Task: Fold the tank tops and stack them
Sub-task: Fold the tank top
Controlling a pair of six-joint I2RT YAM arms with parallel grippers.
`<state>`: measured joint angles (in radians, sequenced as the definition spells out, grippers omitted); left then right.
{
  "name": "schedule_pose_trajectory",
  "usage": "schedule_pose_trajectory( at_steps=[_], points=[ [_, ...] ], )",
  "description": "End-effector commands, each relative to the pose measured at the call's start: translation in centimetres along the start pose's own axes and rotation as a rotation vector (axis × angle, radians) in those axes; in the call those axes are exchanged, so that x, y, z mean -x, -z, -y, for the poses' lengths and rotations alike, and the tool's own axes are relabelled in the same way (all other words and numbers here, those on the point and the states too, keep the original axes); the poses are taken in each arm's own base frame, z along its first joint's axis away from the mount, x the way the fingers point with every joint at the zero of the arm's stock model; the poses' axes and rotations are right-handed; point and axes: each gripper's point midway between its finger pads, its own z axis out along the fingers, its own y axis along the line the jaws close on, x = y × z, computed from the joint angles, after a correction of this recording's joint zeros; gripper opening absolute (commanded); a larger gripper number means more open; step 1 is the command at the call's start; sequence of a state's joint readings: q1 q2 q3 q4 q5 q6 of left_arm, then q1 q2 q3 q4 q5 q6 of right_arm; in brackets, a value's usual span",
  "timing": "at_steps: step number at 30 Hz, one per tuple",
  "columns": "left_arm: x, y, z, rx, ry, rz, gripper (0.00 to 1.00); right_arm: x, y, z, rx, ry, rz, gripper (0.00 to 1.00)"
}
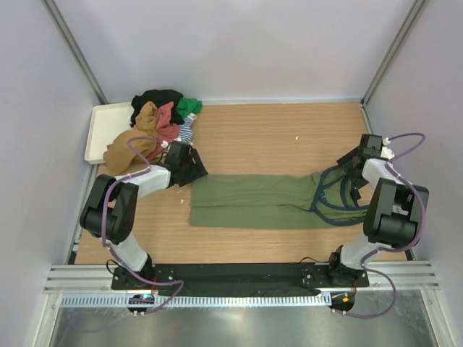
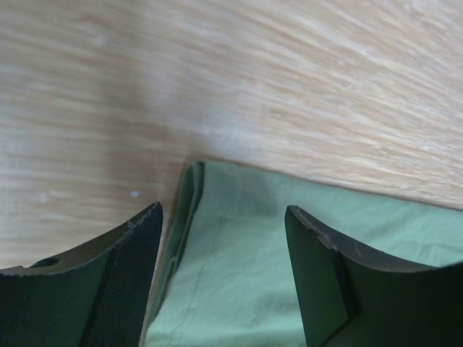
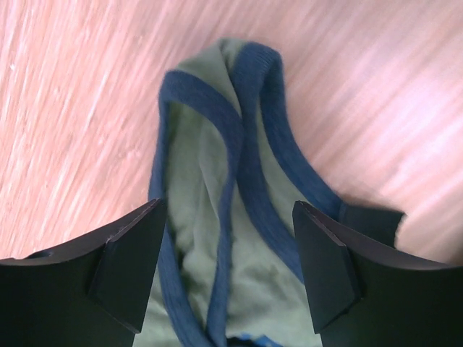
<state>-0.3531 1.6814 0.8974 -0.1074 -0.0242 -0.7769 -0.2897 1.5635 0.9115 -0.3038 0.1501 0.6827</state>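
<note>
One olive green tank top (image 1: 253, 201) lies flat across the table's middle, folded into a long band. Its navy-trimmed straps (image 1: 338, 196) point right. My left gripper (image 1: 194, 170) hovers open over the band's far left corner. In the left wrist view that layered green corner (image 2: 239, 253) lies under the left gripper (image 2: 223, 211), and neither finger touches it. My right gripper (image 1: 352, 172) hangs open above the straps. The right wrist view has the navy-edged strap loop (image 3: 239, 123) between the parted fingers of the right gripper (image 3: 228, 204), not pinched. More tank tops (image 1: 160, 116) are heaped at the back left.
The heap mixes black (image 1: 155, 97), mustard (image 1: 137, 141), red (image 1: 171, 123), bright green (image 1: 190, 106) and striped cloth, and partly overlaps a cream tray (image 1: 97, 134) at the left wall. Bare wooden table (image 1: 282, 137) stretches behind the olive top. Grey walls close three sides.
</note>
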Motion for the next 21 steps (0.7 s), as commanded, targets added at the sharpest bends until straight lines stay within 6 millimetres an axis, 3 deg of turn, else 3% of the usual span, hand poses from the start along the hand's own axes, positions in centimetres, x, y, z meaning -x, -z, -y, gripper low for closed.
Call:
schedule_pose_trajectory(
  at_steps=[1, 6, 10, 11, 16, 18, 20, 21],
  points=[
    [0.0, -1.0, 0.5, -0.023, 0.001, -0.006, 0.70, 3.2, -0.5, -2.7, 0.055, -0.043, 0.080, 0.77],
    [-0.6, -2.1, 0.8, -0.037, 0.010, -0.041, 0.69, 4.3, -2.6, -2.1, -0.035, -0.063, 0.111, 0.71],
    [-0.8, -2.6, 0.7, -0.033, 0.010, -0.047, 0.63, 5.4, -3.7, -2.4, -0.066, -0.074, 0.140, 0.67],
    [-0.8, -2.7, 0.8, -0.036, 0.010, -0.047, 0.58, 6.2, -3.8, -2.6, -0.073, -0.077, 0.156, 0.66],
    [-1.2, -2.5, 0.0, -0.013, 0.003, -0.051, 0.31, 5.7, -6.1, -2.9, -0.094, -0.069, 0.119, 0.58],
    [-1.2, -2.1, -0.3, -0.002, -0.008, -0.047, 0.12, 5.6, -6.4, -3.3, -0.079, -0.068, 0.109, 0.50],
    [-0.7, -1.6, -1.3, 0.038, -0.012, -0.011, 0.00, 5.4, -6.8, -3.4, -0.072, -0.069, 0.103, 0.36],
    [-0.5, -1.5, -1.6, 0.046, -0.007, -0.007, 0.00, 5.3, -6.9, -3.6, -0.063, -0.070, 0.099, 0.29]
  ],
)
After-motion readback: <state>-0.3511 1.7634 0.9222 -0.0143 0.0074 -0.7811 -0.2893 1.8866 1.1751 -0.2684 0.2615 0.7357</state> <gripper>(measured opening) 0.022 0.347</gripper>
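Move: The folded green tank top's far left corner lies about 2 cm ahead of the left hand, 1 cm to its right and 1 cm lower; the striped top is some 20 cm ahead and 3 cm left. From the right hand the strap end is about 6 cm ahead, 4 cm right and 3 cm below, with a black tag 6 cm back and 5 cm right of the hand and the neckline's left bend 10 cm back, 13 cm left. Both hands take the tank top's far edge between their fingers: the left eases forward a couple of centimetres, sinks about 1 cm and shuts on the hem corner, while the right slides some 7 cm forward and to its right, lowering about 3 cm, and closes around the bunched blue-trimmed strap end, still partly open at the end. ##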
